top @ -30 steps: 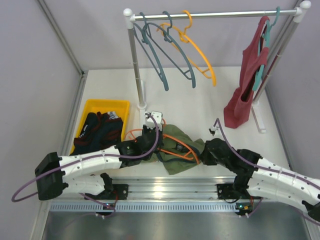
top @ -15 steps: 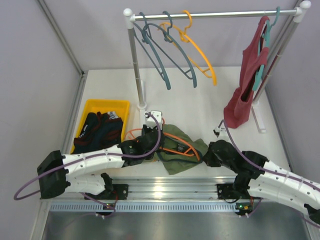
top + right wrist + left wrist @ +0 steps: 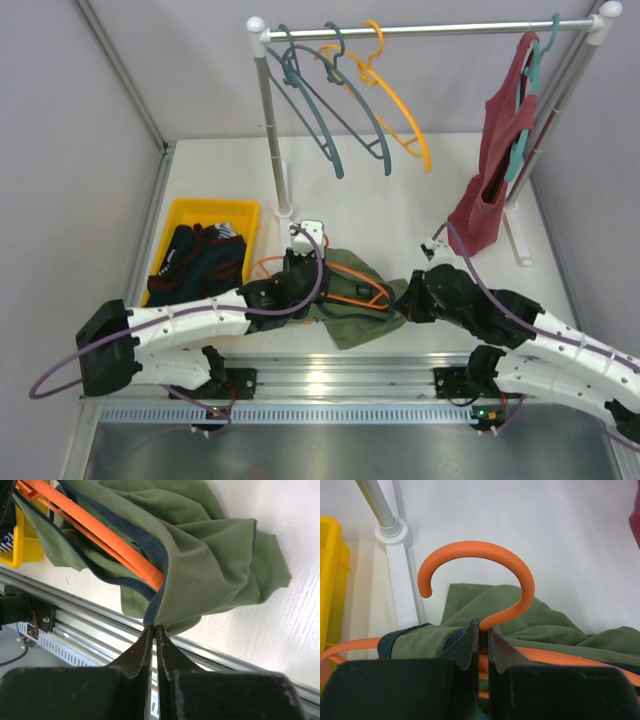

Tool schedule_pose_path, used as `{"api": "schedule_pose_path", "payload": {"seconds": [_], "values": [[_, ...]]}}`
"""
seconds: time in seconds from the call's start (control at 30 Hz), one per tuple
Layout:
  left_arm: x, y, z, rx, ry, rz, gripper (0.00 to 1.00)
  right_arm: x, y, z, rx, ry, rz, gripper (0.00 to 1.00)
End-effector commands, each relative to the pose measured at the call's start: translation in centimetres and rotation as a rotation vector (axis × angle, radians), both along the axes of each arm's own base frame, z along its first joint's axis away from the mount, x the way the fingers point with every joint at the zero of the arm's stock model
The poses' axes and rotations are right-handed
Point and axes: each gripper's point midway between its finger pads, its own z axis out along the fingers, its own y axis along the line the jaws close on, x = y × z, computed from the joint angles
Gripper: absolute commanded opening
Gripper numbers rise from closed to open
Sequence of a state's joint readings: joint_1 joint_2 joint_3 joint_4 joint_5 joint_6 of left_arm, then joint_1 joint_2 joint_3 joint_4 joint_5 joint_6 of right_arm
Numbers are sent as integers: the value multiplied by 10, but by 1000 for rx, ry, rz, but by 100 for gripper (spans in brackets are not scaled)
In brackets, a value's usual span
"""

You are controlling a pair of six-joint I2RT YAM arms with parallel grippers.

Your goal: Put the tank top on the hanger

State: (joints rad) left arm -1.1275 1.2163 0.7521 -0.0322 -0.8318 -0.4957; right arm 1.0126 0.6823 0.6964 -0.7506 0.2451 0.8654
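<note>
The orange hanger (image 3: 350,296) is held up above the table, partly inside the olive-green tank top (image 3: 350,325). My left gripper (image 3: 298,278) is shut on the hanger's neck just under its hook (image 3: 485,555); the left wrist view shows the jaws closed on the orange neck (image 3: 483,630), with green cloth (image 3: 545,625) behind. My right gripper (image 3: 405,303) is shut on the tank top's navy-trimmed edge (image 3: 153,625) and holds it up off the table. There the cloth (image 3: 210,555) drapes over one orange hanger arm (image 3: 100,535).
A yellow bin (image 3: 215,207) with dark navy-and-red clothes (image 3: 195,262) stands at the left. The clothes rail (image 3: 430,30) at the back carries teal-grey hangers (image 3: 330,120), an amber hanger (image 3: 405,120) and a dark red top (image 3: 495,170). Its post base (image 3: 390,530) is just ahead of the left gripper.
My right gripper has risen and shifted slightly left with the cloth edge, so the cloth now covers more of the hanger's right end. The left gripper stays put on the neck.
</note>
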Motion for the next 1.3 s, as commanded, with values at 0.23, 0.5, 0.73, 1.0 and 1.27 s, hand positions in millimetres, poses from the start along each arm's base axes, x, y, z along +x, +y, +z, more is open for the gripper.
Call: {"api": "schedule_pose_path", "payload": {"seconds": [0.23, 0.5, 0.73, 1.0, 1.27], "values": [[12, -7, 32, -64, -82, 37, 0, 18, 60, 37, 86, -37, 102, 0], [8, -11, 28, -78, -76, 14, 0, 46, 64, 47, 51, -101, 40, 6], [1, -12, 29, -100, -79, -46, 0, 55, 56, 62, 50, -162, 83, 23], [6, -5, 19, -51, -62, 19, 0, 41, 38, 49, -18, -127, 83, 48], [10, -6, 12, -17, -42, 57, 0, 20, 14, 19, -169, -59, 64, 43]]}}
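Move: The right hand has the green tank top's strap edge pinched; the hanger's right end, where this strap goes, is about 3 cm ahead, 3 cm left and 2 cm lower. The tank top's middle lies roughly 13 cm left, 3 cm ahead and 6 cm down, and the hanger's neck about 18 cm left and 11 cm ahead, a little higher. From the left hand, still gripping that neck, the right end is some 17 cm right, 8 cm back and 4 cm lower. Still pinching the strap edge, the right hand carries it about 5 cm left, then on forward and slightly up over the hanger's right end; there the fingers open to nearly half and let go of the cloth. Open, the hand rises a bit more, then backs off some 2 cm to the right and back, sinking slightly. The left hand keeps its grip on the hanger's neck, almost still. ##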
